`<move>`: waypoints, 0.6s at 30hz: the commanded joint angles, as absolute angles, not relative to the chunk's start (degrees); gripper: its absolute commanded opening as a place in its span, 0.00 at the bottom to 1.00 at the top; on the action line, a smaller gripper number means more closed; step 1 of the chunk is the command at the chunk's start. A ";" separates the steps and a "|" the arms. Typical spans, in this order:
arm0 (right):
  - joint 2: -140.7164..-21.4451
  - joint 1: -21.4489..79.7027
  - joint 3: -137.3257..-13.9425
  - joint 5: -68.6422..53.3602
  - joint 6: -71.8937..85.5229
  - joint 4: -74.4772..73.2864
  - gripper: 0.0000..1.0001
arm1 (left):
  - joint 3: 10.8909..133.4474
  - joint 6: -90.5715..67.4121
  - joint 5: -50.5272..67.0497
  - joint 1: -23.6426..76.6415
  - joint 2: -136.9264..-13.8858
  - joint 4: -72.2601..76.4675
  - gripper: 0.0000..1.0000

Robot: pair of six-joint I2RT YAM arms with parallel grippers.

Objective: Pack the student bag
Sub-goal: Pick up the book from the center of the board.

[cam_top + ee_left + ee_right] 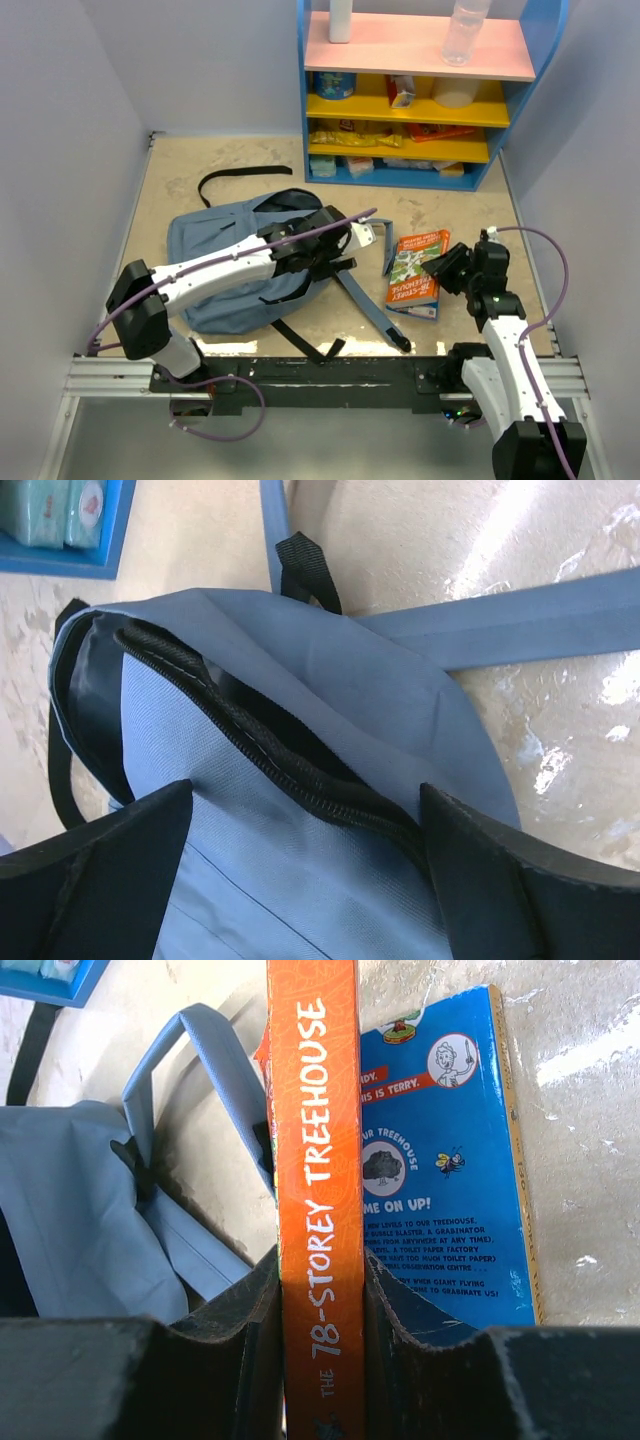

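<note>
The student bag (225, 275) lies flat on the table, grey-blue, its black zip (290, 765) partly undone. My left gripper (335, 240) hovers over the bag's top end. In the left wrist view this gripper (305, 795) is open, its fingers straddling the zip line and blue fabric, gripping nothing. To the right, my right gripper (441, 268) is shut on an orange book (320, 1140), held on edge by its spine, which reads "The 78-Storey Treehouse". The right gripper (322, 1270) has a jaw pressed against each cover. A blue book (450, 1160) lies flat under it.
A blue shelf unit (400, 175) with bottles and packets stands at the back right. Padded shoulder straps (370, 305) trail between bag and books, and a thin black webbing loop (230, 175) lies behind the bag. Grey walls close in on both sides.
</note>
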State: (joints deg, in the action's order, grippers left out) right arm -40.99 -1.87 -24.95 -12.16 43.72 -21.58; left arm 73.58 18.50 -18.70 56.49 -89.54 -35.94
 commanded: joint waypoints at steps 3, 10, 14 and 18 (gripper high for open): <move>-40.08 -1.67 -26.72 -14.76 44.12 -20.48 0.01 | 75.67 16.52 -21.18 56.34 -88.68 -34.28 0.68; -40.60 -1.67 -28.47 -17.92 44.21 -16.27 0.00 | 78.40 16.78 -21.09 56.25 -84.65 -36.30 0.00; -42.36 -1.58 -30.85 -23.10 46.83 -9.60 0.00 | 78.84 17.84 -21.01 55.29 -81.75 -36.30 0.00; -47.36 1.74 -34.35 -30.41 56.14 6.90 0.00 | 77.52 18.81 -20.39 54.32 -77.53 -34.55 0.00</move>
State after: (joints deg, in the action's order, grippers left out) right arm -44.40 -1.61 -27.27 -20.80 47.35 -14.24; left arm 75.22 17.12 -20.34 55.35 -83.70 -38.94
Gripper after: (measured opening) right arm 0.313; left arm 0.056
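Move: Between the left hand's open fingers, a centimetre or so below, stands the zipped edge of the bag's flap. From this hand the orange book is about 22 cm right, roughly level fore and aft, and the long strap some 10 cm right and 10 cm back. The right hand already grips the orange book; from it the bag opening is about 30 cm left, straight across, the strap loop 11 cm left and 6 ahead, the blue book 2 left and 5 back, beneath. Closing from wide open to nearly shut, the left fingers pinch the zipped edge of the bag's flap, then pull it up about 4 cm and a little left. The right hand, at first almost still, keeps its pinch on the orange book's spine and speeds up as it lifts some 3 cm, also going left towards the bag and slightly forward, its left side rolling up by 10 degrees or less. ##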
